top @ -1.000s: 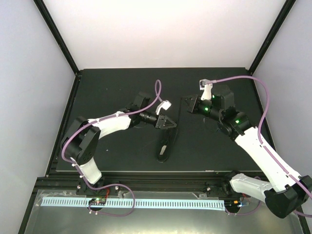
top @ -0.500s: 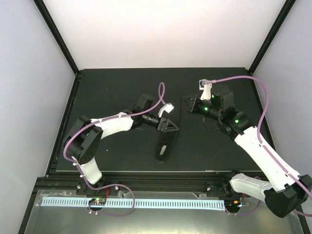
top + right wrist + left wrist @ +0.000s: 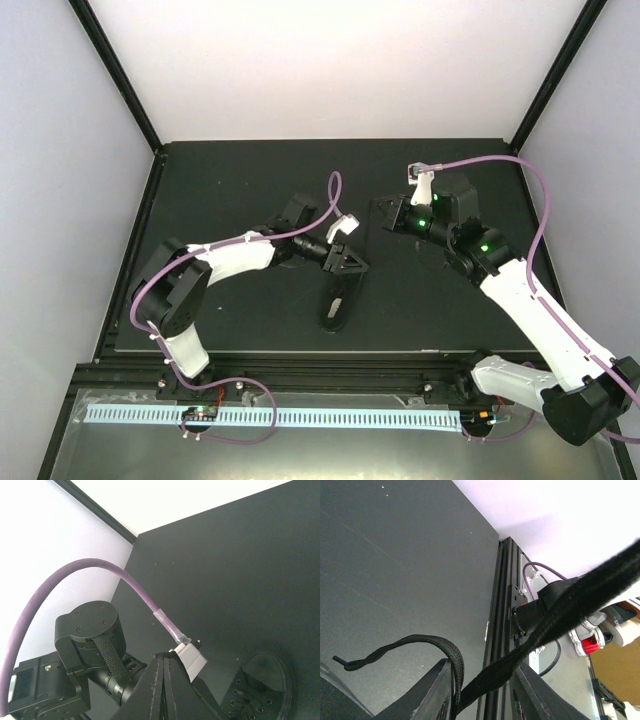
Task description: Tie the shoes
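Observation:
The small black shoe (image 3: 336, 303) lies on the dark mat, toe away from the arm bases; its eyelets and laces (image 3: 260, 690) show at the bottom right of the right wrist view. My left gripper (image 3: 352, 262) hovers just over the shoe's far end, open (image 3: 480, 667). One thick lace (image 3: 560, 615) runs loosely between its fingers and up to the right. A second lace (image 3: 432, 642) arches over the left finger. My right gripper (image 3: 388, 217) sits farther back on the right, its fingers (image 3: 162, 657) pressed shut.
The black mat (image 3: 230, 180) is bounded by a black frame rail (image 3: 502, 605) on the near side. A purple cable (image 3: 125, 582) arcs off the left arm's wrist (image 3: 87, 630), close to the right gripper. White walls enclose the cell.
The left gripper has shifted slightly right and toward the shoe, and its jaws have spread apart. The right arm and the shoe have stayed put.

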Tool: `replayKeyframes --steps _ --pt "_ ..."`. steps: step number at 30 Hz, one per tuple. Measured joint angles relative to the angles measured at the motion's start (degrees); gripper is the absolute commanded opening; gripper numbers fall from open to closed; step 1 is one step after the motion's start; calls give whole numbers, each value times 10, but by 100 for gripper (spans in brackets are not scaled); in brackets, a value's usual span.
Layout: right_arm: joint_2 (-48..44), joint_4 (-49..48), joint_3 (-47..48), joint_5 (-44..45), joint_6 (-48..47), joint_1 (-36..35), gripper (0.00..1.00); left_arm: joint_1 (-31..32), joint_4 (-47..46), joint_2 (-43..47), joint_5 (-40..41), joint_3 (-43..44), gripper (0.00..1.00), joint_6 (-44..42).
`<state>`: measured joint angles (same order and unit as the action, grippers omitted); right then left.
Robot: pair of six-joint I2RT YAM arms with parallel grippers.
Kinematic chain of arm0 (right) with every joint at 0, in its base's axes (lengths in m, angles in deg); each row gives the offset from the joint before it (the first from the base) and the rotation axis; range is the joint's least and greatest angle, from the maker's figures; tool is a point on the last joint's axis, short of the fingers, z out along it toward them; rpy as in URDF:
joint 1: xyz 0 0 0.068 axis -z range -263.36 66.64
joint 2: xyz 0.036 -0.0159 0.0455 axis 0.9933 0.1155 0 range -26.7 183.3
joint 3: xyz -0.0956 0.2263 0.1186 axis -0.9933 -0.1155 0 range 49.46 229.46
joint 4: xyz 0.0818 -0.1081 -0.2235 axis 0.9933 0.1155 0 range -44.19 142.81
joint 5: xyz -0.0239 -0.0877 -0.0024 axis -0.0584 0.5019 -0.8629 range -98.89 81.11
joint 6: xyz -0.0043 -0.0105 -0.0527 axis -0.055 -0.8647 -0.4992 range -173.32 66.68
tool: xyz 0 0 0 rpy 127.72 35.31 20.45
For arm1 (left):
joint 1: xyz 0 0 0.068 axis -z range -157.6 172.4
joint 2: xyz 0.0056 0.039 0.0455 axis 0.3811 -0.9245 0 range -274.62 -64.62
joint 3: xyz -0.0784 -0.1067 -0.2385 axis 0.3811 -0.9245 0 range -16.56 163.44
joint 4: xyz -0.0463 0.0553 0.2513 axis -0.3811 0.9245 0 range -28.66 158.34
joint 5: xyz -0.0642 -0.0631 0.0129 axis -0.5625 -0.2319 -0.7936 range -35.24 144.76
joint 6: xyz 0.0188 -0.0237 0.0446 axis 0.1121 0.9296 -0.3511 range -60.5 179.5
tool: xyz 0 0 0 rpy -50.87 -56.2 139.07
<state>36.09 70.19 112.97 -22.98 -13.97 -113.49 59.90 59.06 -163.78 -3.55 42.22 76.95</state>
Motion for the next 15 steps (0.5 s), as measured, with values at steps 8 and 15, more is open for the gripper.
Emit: replayKeyframes --steps 8,15 --pt "5 0 0 0 0 0 2 5 7 0 1 0 13 -12" --pt "6 0 0 0 0 0 2 5 22 0 28 7 2 -22"
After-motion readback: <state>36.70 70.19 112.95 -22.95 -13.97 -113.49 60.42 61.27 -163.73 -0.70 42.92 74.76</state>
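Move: The lace to be pinched already runs through the slightly open left fingertips, right at the left hand point, its loose tail sticking out some 4 cm ahead and 2 cm to the right. The shoe's middle lies about 5 cm back, 4 cm left and 12 cm below that hand. From the right hand, which already holds the lace's other stretch, the pinching spot is roughly 7 cm back, 3 cm left and 15 cm below. The lace lying in the left fingertips is pinched as these fingers close from about a third open to shut; the left hand otherwise stays nearly in place above the shoe, sinking about half a centimetre. The right hand stays put and keeps its shut grip on the stretch running up to it. ##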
